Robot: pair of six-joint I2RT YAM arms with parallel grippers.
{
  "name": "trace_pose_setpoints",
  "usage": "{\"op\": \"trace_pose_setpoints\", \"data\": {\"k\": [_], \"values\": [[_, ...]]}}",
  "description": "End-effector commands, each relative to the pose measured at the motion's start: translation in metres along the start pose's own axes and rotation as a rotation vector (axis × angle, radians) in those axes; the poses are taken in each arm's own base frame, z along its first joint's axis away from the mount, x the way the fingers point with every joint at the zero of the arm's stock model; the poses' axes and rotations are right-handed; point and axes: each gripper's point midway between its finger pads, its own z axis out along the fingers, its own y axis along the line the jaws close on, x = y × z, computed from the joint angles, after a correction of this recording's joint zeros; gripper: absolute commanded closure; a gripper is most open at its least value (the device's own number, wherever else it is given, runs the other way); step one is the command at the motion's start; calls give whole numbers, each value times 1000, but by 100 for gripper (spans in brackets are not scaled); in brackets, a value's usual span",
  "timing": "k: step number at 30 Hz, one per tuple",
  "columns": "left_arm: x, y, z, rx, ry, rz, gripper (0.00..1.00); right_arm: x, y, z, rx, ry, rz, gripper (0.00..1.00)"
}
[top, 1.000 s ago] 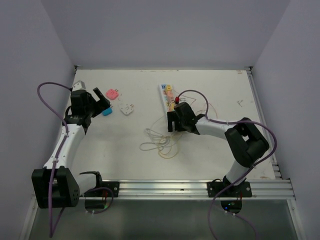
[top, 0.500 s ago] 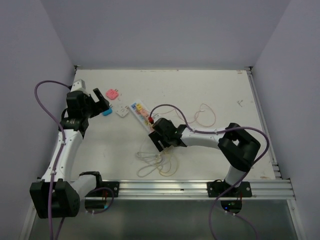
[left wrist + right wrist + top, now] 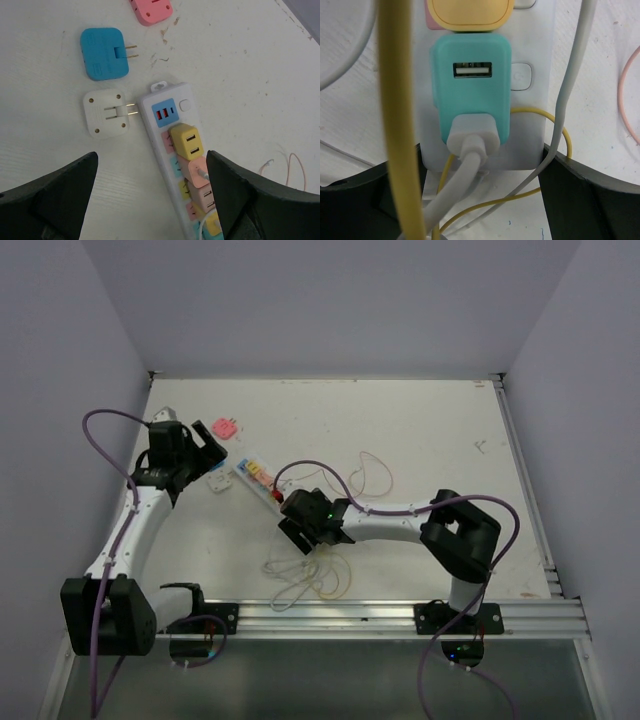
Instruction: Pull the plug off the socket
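The socket [image 3: 255, 476] is a long white strip lying diagonally at centre left. In the left wrist view the socket [image 3: 172, 94] carries a yellow plug [image 3: 187, 141], then pink plugs [image 3: 200, 171] and more below. My left gripper [image 3: 150, 161] hangs open above that end, its right finger beside the plugs. My right gripper [image 3: 481, 167] is shut on the near end of the socket [image 3: 526, 125], one finger against each side. A teal plug [image 3: 470, 90] with a thick white cable sits just ahead of it. From above, the right gripper [image 3: 287, 508] meets the strip's lower end.
Loose adapters lie by the strip's far end: blue [image 3: 104, 54], white [image 3: 106, 113] and pink [image 3: 151, 7]. White and yellow cables [image 3: 305, 575] tangle on the near side of the right gripper. A thin pink cable [image 3: 375, 475] loops mid-table. The left wall is close to the left arm.
My right gripper has dragged the socket left and nearer, up to the left arm. The left gripper has shifted slightly over the strip's far end and its jaws have narrowed a little.
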Motion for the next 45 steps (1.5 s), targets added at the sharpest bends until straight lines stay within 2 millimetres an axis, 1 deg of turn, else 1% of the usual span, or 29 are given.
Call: {"op": "trace_pose_setpoints", "data": {"k": [1, 3, 4, 6, 7, 8, 9, 10, 12, 13, 15, 17, 18, 19, 21, 22, 24, 25, 28, 32, 34, 37, 45], "values": [[-11, -20, 2, 3, -20, -104, 7, 101, -11, 13, 66, 339, -195, 100], [-10, -25, 9, -9, -4, -119, 7, 102, -8, 13, 57, 341, -197, 100], [-7, -32, 15, -10, 18, -131, 7, 101, -7, 14, 50, 337, -198, 100], [-3, -39, 21, -18, 39, -133, 8, 103, -5, 13, 33, 339, -194, 100], [2, -49, 27, -20, 58, -123, 8, 103, -4, 12, 23, 339, -197, 100], [1, -51, 30, -39, 53, -117, 9, 104, -4, 12, 24, 341, -196, 100], [5, -52, 33, -53, 67, -108, 9, 104, -5, 11, 26, 342, -195, 100], [10, -58, 39, -68, 85, -118, 9, 107, -6, 11, 30, 352, -188, 100], [18, -60, 45, -87, 114, -116, 10, 111, -6, 10, 27, 370, -178, 100], [22, -65, 52, -92, 131, -121, 11, 113, -7, 10, 28, 379, -163, 100], [29, -71, 56, -102, 146, -111, 13, 117, -7, 10, 31, 392, -159, 100], [31, -76, 66, -131, 146, -97, 15, 119, -11, 10, 54, 402, -136, 100], [36, -74, 67, -156, 162, -85, 15, 119, -14, 11, 69, 404, -132, 100], [41, -80, 73, -168, 175, -84, 15, 122, -16, 10, 78, 418, -127, 100], [49, -82, 77, -183, 201, -77, 19, 125, -22, 11, 96, 437, -81, 100], [52, -87, 81, -183, 212, -76, 20, 129, -27, 11, 106, 455, -45, 100], [53, -93, 85, -175, 217, -73, 22, 135, -27, 10, 84, 475, -18, 100], [53, -98, 88, -171, 219, -69, 22, 133, -28, 10, 82, 469, -7, 100], [55, -103, 95, -173, 234, -67, 24, 135, -29, 10, 73, 483, 7, 100], [58, -108, 100, -175, 256, -68, 26, 137, -34, 11, 82, 498, 29, 100], [58, -108, 98, -187, 265, -68, 26, 138, -37, 11, 92, 505, 48, 100], [59, -102, 94, -215, 267, -63, 26, 138, -42, 10, 108, 507, 61, 100], [67, -94, 92, -273, 301, -71, 29, 141, -42, 11, 110, 516, 64, 100]]}}
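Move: The yellow plug, seated in the socket strip, lies about 8 cm ahead of the left hand, 9 cm to its right and 12 cm below. The peach plug is the next one along the strip, some 3 cm nearer the robot and 2 cm farther right. The loose white plug stands 4 cm ahead and 2 cm right of the left hand, the loose blue plug 9 cm ahead and 1 cm right, both 15 cm down. From the right hand, the yellow plug is about 16 cm ahead, 10 cm left and 2 cm higher. Sweeping right some 12 cm and forward about 7, the left hand also sinks and tips down about 20 degrees, leaving the loose plugs for the strip's yellow plug. Its fingers narrow somewhat but stay open, just above the plug. The right hand keeps clamping the strip's near end, turning it slightly clockwise and settling about 1 cm. ##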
